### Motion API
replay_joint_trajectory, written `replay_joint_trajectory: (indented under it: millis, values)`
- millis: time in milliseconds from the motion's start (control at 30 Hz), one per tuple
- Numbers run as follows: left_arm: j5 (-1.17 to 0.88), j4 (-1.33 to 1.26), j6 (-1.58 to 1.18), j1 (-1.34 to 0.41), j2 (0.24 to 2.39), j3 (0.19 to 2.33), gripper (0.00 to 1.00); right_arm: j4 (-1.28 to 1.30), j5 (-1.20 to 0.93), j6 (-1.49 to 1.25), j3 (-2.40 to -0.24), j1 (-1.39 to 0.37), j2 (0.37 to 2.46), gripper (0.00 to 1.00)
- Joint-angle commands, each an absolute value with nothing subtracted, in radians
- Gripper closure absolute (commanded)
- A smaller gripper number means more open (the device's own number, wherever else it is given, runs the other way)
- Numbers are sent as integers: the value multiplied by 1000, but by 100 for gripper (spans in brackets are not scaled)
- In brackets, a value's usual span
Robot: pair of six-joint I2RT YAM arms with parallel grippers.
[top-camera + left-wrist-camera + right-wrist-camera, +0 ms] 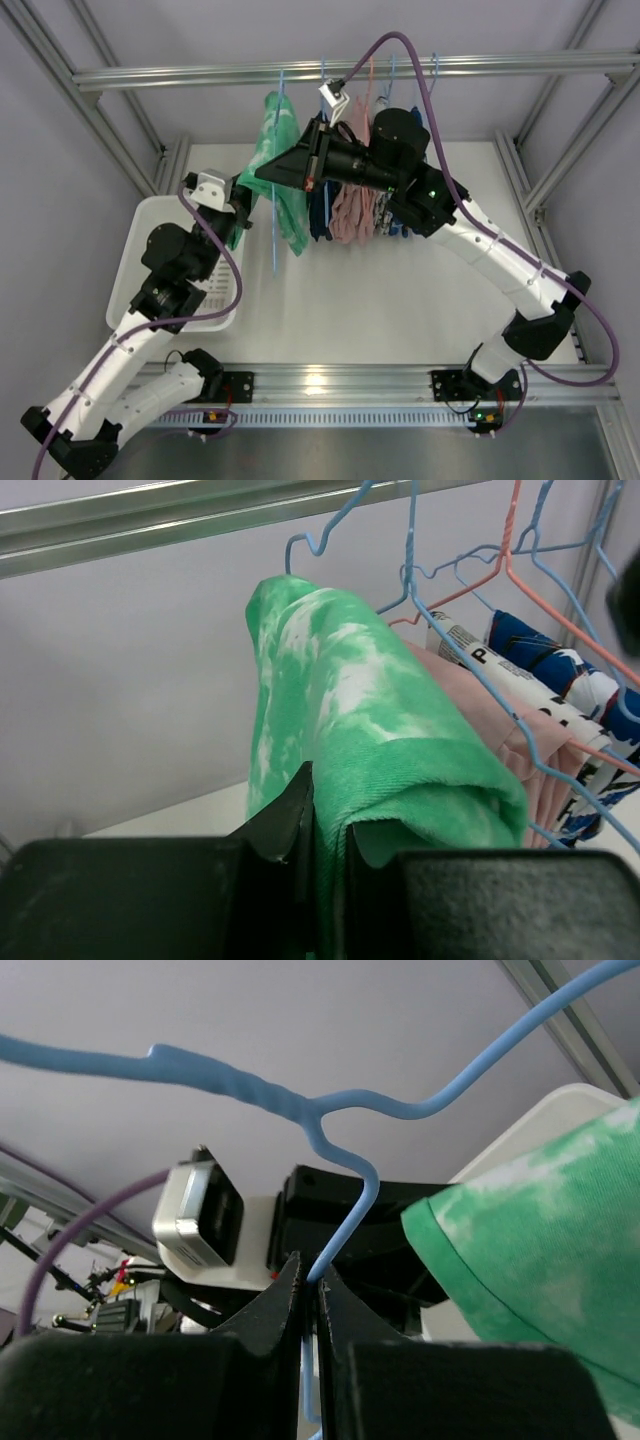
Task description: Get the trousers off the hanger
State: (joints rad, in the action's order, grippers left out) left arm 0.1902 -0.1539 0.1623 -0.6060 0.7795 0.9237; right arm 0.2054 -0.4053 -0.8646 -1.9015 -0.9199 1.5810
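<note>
The bright green mottled trousers hang folded over the light-blue wire hanger on the rail. In the left wrist view my left gripper is shut on a fold of the trousers, green cloth pinched between its black fingers. In the right wrist view my right gripper is shut on the hanger, clamping the thin wire just below its bend, with the trousers to the right. From above, the two grippers meet at the left side of the garment, left gripper below right gripper.
A white basket sits on the table at the left. To the right on the rail hang a pink garment, a navy one and a blue-and-white one, on pink and blue hangers.
</note>
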Motion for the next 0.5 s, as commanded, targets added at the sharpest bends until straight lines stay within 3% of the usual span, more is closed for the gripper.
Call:
replay_joint_trajectory:
  millis: [0, 467]
  values:
    - [153, -149, 26, -607, 776, 1061, 100, 86, -413, -782, -1846, -925, 1500, 100]
    - [115, -54, -130, -607, 859, 1338, 100, 98, -387, -718, -1614, -907, 1422, 100]
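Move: The left gripper already has the green trousers pinched. The hanger's neck, held shut in the right fingertips, is about 5 cm to its right, 3 cm back and 12 cm above. The bulk of the trousers hangs some 5 cm ahead, 7 cm right and 5 cm below the left gripper, or about 8 cm ahead, 2 cm right and 17 cm below the right gripper. From the left gripper, the dark blue trousers hang roughly 10 cm ahead, 18 cm right; the pink ones 9 cm ahead, 26 cm right. Raise the left gripper about 6 cm with the green cloth kept pinched, easing slightly back and letting the wrist roll some 10 degrees, its left side sinking. At the same time, lower the right gripper straight down about 6.5 cm, fingers still shut on the hanger, to work the hanger down against the rising cloth. ##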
